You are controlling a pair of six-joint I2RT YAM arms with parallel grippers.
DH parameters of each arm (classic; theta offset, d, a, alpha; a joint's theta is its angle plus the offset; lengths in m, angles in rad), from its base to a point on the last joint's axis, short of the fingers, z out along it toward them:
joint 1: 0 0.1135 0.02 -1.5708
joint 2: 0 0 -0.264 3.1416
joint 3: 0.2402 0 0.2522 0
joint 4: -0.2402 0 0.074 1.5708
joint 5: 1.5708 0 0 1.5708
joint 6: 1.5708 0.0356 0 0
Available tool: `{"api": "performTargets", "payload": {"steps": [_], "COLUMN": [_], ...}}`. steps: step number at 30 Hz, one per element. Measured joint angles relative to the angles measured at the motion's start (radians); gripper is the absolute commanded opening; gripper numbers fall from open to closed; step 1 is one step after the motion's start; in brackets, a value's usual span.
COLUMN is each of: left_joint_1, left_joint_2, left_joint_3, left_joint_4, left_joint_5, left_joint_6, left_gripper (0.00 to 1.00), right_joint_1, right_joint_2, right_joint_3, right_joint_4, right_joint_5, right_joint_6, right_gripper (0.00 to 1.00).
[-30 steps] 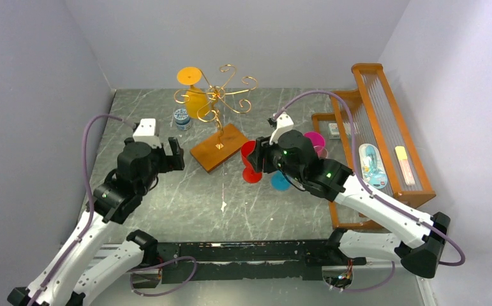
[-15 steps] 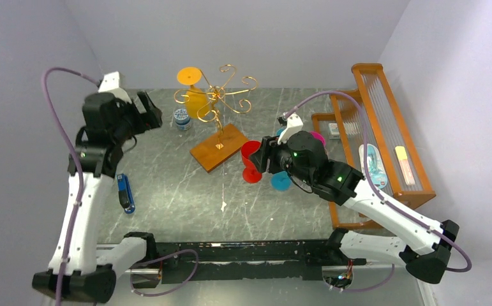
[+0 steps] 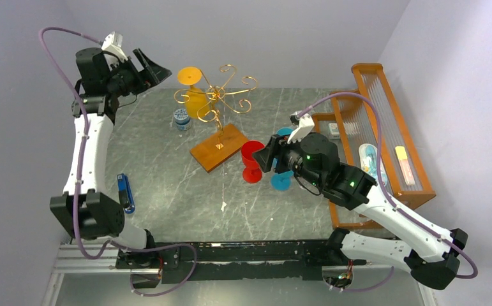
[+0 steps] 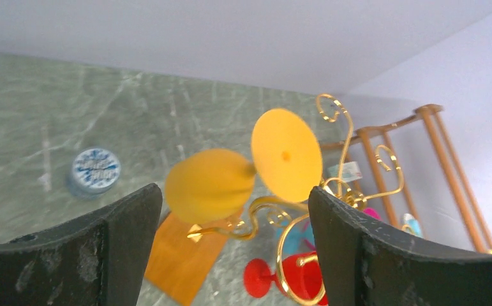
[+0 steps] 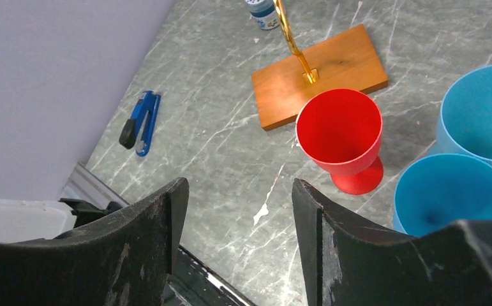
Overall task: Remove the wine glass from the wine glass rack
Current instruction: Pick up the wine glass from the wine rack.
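Note:
An orange wine glass (image 3: 195, 97) hangs upside down on the gold wire wine glass rack (image 3: 221, 95), whose wooden base (image 3: 219, 148) rests on the table. My left gripper (image 3: 156, 71) is raised at the far left, open, a short way left of the glass. In the left wrist view the orange glass (image 4: 210, 185) and rack scrolls (image 4: 332, 191) lie ahead of the open left gripper (image 4: 233, 194); nothing is between the fingers. My right gripper (image 3: 265, 156) is open and empty beside a red glass (image 3: 252, 159). In its own view, the right gripper (image 5: 238, 191) is above bare table.
The red glass (image 5: 339, 131) and two blue glasses (image 5: 454, 191) stand upright right of the rack base. A small blue-and-white jar (image 3: 181, 118) sits left of the rack. A blue stapler-like tool (image 3: 125, 192) lies at the left. An orange wooden frame (image 3: 383, 134) lines the right side.
My left arm has risen and swung back to the far left, level with the orange glass, uncovering the blue tool. My right gripper has drawn slightly right of the red glass and opened wider.

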Motion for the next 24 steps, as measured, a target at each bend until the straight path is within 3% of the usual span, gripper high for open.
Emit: {"api": "performTargets", "payload": {"steps": [7,21,24], "left_joint_1": [-0.010,-0.040,-0.048], "left_joint_2": [0.151,0.212,0.227], "left_joint_3": [0.050,-0.019,-0.019], "left_joint_4": [0.163,0.360,0.361], "left_joint_5": [0.135,0.269,0.278], "left_joint_6": [-0.123,-0.249,-0.248], "left_gripper": [0.70,0.55,0.48], "right_joint_1": [0.000,0.000,0.000], "right_joint_2": [0.000,0.001,0.006], "right_joint_3": [-0.001,-0.021,-0.021], "right_joint_4": [0.008,0.022,0.023], "right_joint_5": [-0.013,-0.006,-0.005], "right_joint_6": [0.026,0.054,0.055], "right_gripper": [0.65,0.65,0.65]}}
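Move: The yellow wine glass hangs foot-up on the rack; its middle is about 5 cm ahead of the left hand, 8 cm to its right and 8 cm below, its foot nearly at hand height. The rack's hub lies roughly level ahead, 16 cm to the right and 3 cm down; the jar on the table is some 5 cm ahead, 3 cm right and 30 cm down. From the right hand the yellow glass is about 24 cm ahead, 21 cm left and 2 cm down. Forward and to the right, the left hand runs in towards the yellow glass's upturned foot, then stops going forward after some 5 cm and slows, edging on to the right and sinking about 2 cm. Along the way the wrist turns clockwise and rolls its left side down, each about 15 degrees, while the fingers go from nearly wide open to roughly half open, coming close around the foot with no grip on it yet. ##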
